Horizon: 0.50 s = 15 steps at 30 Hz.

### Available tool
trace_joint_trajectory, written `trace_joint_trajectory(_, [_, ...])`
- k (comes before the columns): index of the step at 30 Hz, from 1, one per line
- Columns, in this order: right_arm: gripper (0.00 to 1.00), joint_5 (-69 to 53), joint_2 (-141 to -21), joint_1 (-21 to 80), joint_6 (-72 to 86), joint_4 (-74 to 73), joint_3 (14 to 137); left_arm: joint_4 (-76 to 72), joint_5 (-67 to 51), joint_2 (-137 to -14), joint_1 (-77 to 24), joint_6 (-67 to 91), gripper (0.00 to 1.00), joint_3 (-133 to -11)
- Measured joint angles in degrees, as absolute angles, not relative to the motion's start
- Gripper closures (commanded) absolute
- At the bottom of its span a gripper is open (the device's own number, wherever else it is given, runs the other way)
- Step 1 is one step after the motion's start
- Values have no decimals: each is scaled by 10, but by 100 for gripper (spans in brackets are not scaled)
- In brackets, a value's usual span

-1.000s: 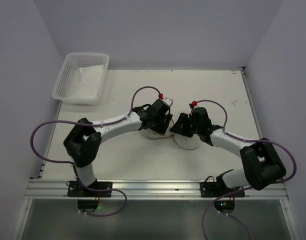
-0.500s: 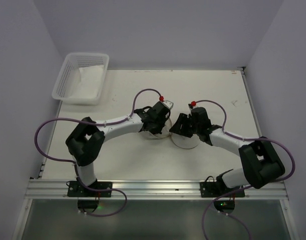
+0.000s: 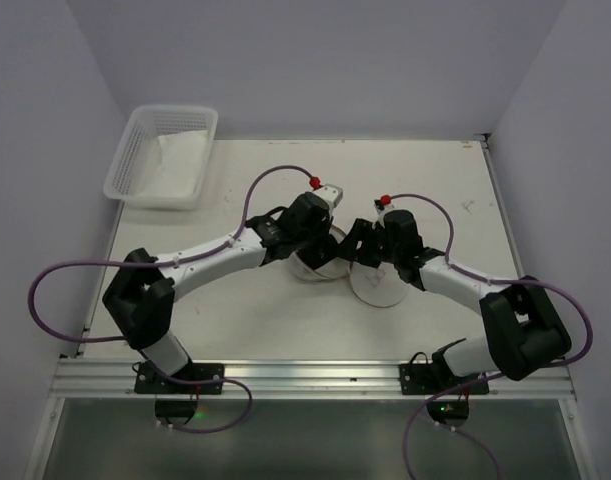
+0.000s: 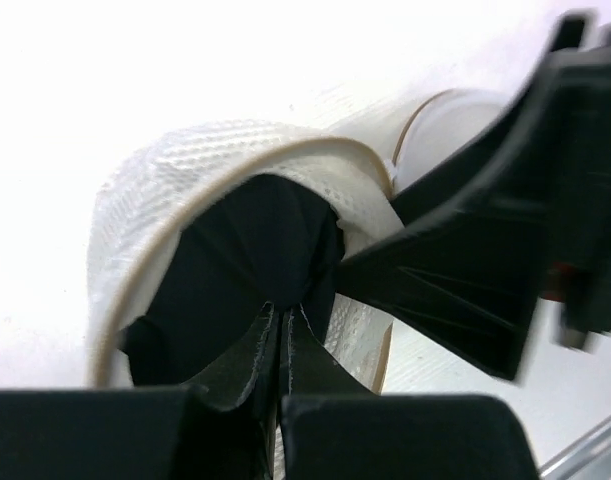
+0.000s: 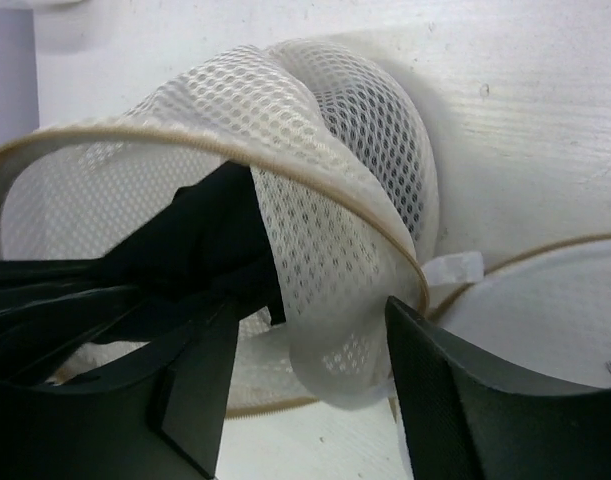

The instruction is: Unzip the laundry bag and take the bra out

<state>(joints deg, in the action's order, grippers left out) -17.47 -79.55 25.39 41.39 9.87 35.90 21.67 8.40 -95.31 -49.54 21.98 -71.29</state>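
The white mesh laundry bag [image 3: 320, 268] lies unzipped at mid-table, its round lid [image 3: 381, 287] flopped to the right. In the left wrist view the bag [image 4: 215, 160] gapes toward me with the black bra [image 4: 245, 250] inside. My left gripper [image 4: 282, 318] reaches into the mouth, shut on the bra's fabric. My right gripper [image 5: 307, 318] is open, its fingers straddling a fold of the bag's mesh wall [image 5: 325, 200]. The bra [image 5: 210, 235] shows there too, pinched by the left fingers [image 5: 55, 300]. From above, both grippers [image 3: 320, 250] [image 3: 357, 250] meet over the bag and the bra shows in its mouth.
A white lattice basket [image 3: 163, 155] with white cloth in it stands at the back left corner. Purple cables loop off both arms. The table's near edge is a metal rail [image 3: 305, 375] holding the arm bases.
The left gripper closed on the bra and rose a little. The right jaws widened round the bag wall. The bag tipped open more.
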Motion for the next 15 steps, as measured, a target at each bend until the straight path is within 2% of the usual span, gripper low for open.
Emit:
trace_joint_trajectory(2, [52, -174, -807, 254, 415, 99, 360, 208, 79, -930, -495, 220, 100, -709])
trace_joint_trajectory(3, [65, -173, -811, 254, 414, 98, 360, 204, 76, -916, -494, 220, 100, -705])
trace_joint_trajectory(5, [76, -169, -814, 254, 414, 95, 360, 201, 64, -886, -489, 220, 100, -698])
trace_joint_trajectory(7, [82, -162, -814, 254, 412, 93, 360, 192, 44, -855, -478, 221, 100, -690])
trace_joint_trajectory(15, [83, -157, -797, 254, 408, 89, 359, 89, -182, -782, -397, 256, 100, -658])
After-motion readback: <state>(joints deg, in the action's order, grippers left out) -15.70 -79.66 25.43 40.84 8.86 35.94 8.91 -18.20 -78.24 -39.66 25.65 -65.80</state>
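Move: The left gripper already holds the bra by its top edge; the basket lies about 19 cm ahead and 36 cm to its left, 8 cm lower. The laundry bag's middle is some 4 cm back, 2 cm left and 6 cm below. The right gripper's open fingers straddle the bag's zip corner, about 1 cm ahead and 2 cm below; the bra is about 1 cm ahead and 5 cm left of this gripper, the round flap 8 cm back, 6 cm right and 8 cm down. Lift the left gripper about 13 cm nearly straight up out of the bag's mouth, fingers kept shut on the bra, rolling the wrist roughly 30 degrees in the later part so the fingers swing up towards its right. Meanwhile dip the right gripper just over 1 cm and close it on the bag's zip corner, pinching the mesh and holding it there. ##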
